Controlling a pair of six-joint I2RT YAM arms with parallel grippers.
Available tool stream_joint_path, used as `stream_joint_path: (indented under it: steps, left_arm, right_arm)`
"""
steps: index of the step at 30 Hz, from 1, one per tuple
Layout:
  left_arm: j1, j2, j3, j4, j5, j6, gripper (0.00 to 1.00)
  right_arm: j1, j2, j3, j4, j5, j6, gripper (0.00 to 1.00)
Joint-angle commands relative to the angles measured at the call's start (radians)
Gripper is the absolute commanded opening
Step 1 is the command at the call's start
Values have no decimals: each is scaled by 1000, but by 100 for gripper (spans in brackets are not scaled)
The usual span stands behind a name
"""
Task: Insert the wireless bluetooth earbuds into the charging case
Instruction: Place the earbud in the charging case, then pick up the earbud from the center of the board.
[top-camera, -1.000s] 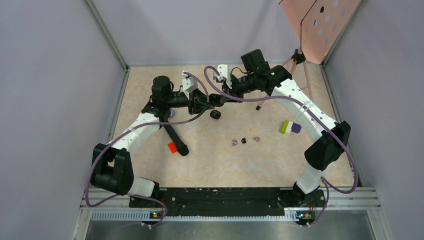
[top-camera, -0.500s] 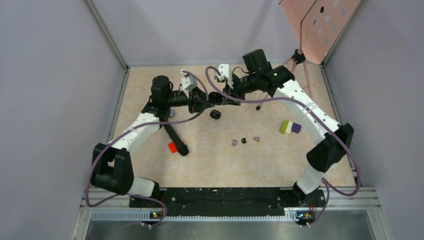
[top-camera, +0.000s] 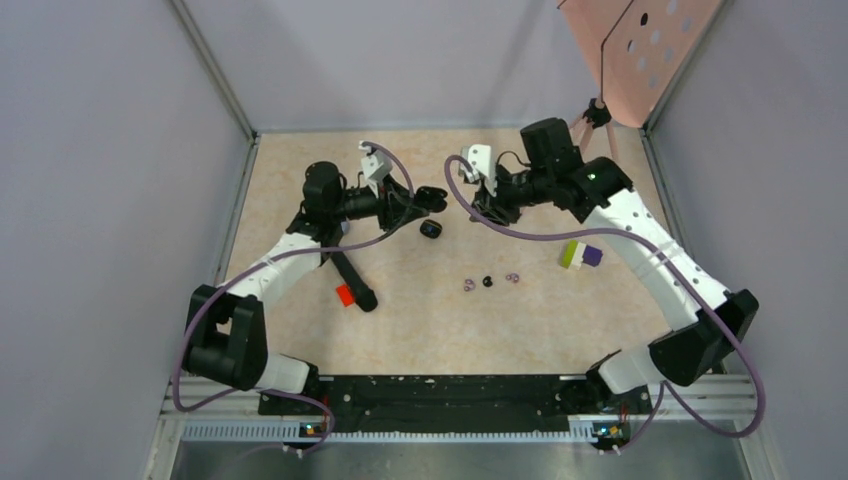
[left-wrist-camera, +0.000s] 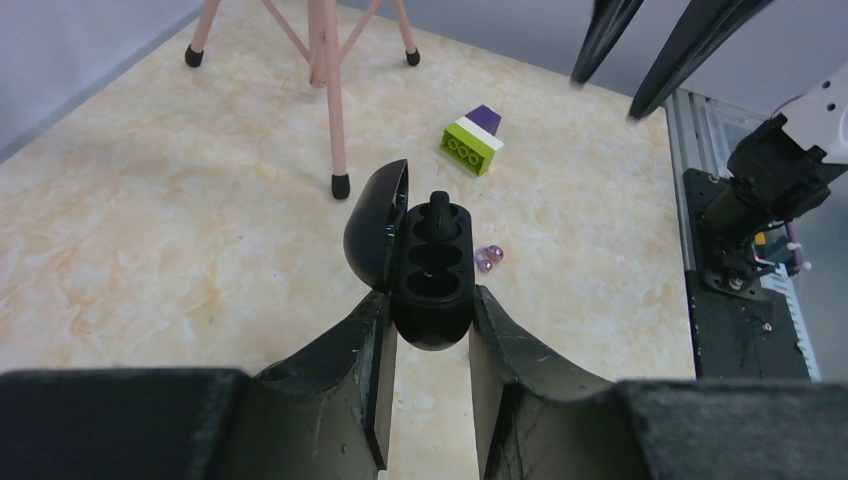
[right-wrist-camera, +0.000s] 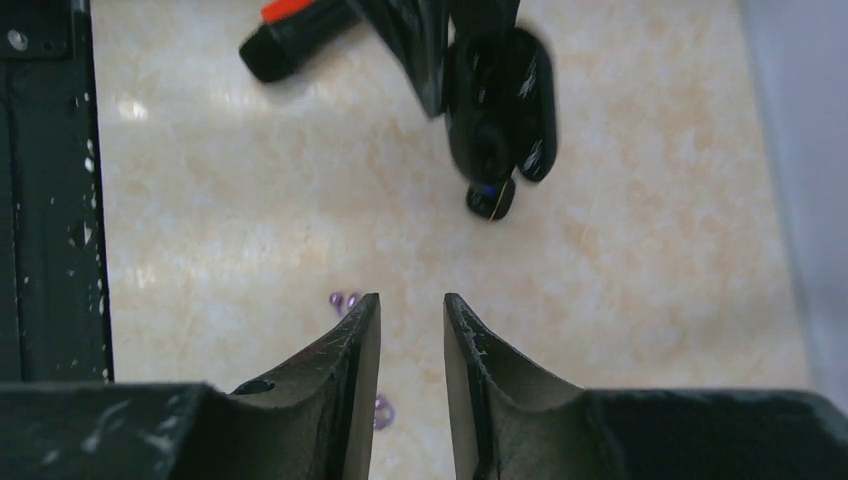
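Note:
My left gripper (top-camera: 424, 199) is shut on the black charging case (top-camera: 434, 197) and holds it above the table. In the left wrist view the case (left-wrist-camera: 432, 270) stands open between my fingertips, lid (left-wrist-camera: 374, 225) swung left, and a black bud (left-wrist-camera: 438, 204) sits in its far slot. Two pale purple earbuds (top-camera: 468, 285) (top-camera: 512, 277) and a black earbud (top-camera: 487, 281) lie on the table mid-centre. My right gripper (top-camera: 479, 207) is open and empty, to the right of the case; its wrist view (right-wrist-camera: 412, 300) shows purple buds (right-wrist-camera: 343, 300) below.
A second small black oval piece (top-camera: 431, 229) lies under the held case. A black marker with a red piece (top-camera: 350, 285) lies left. A green and purple block (top-camera: 580, 254) sits right. A pink tripod (top-camera: 590, 120) stands at the back right.
My right gripper has drawn back to the right, away from the case it was touching. My left gripper still holds the open case, shifted slightly.

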Motion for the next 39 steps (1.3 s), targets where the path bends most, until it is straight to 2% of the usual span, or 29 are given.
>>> stream_joint_path:
  steps: [1,5,8,10,17,20,22,25,28,32,34,39]
  left_arm:
    - [0,-47,-29,133,-71,-117,0]
    - [0,-87,-69,188,-168,-187,0]
    - [1,-115,-106,201,-219,-199,0]
    - [8,-135,-130,194,-247,-196,0]
    - [82,-188,-182,129,-296,-276,0]
    - [102,-201,-186,96,-312,-281,0]
    - [109,-211,-183,82,-321,-275,0]
    - [121,-226,-177,53,-348,-271,0]
    - [140,-238,-168,18,-374,-263,0]
    - [172,-235,-159,2,-384,-252,0]
    - [184,-230,-151,-4,-386,-252,0]
    - [199,-215,-132,-20,-382,-248,0]
  right_arm:
    - [-65,28,-179,15,46,28,26]
    - [-67,44,-334,60,78,51,21]
    - [-66,98,-370,84,93,88,19]
    - [-66,118,-376,78,68,18,19]
    - [-52,190,-373,51,59,-463,19]
    - [-29,278,-305,3,76,-518,19]
    - [-10,338,-252,-34,71,-486,18]
    - [37,389,-225,7,142,-272,14]
    - [98,403,-206,62,280,35,9]
    - [127,460,-99,-44,375,423,7]
    - [153,434,-136,-27,450,516,12]
    - [177,386,-201,-29,585,694,12]
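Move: The remaining black earbud lies on the table, some 31 cm below the empty right hand, about 4 cm to its right and level fore and aft. Of the purple ear clips, the left one lies straight below that hand, about 1 cm back; the right one is roughly 9 cm right and 1 cm ahead. From the left hand, which holds the open case, the earbud is about 16 cm right, 5 cm back and 25 cm down. Right hand dives about 24 cm towards black earbud, fingers narrowing, tipping down; left carries case 10 cm left. ##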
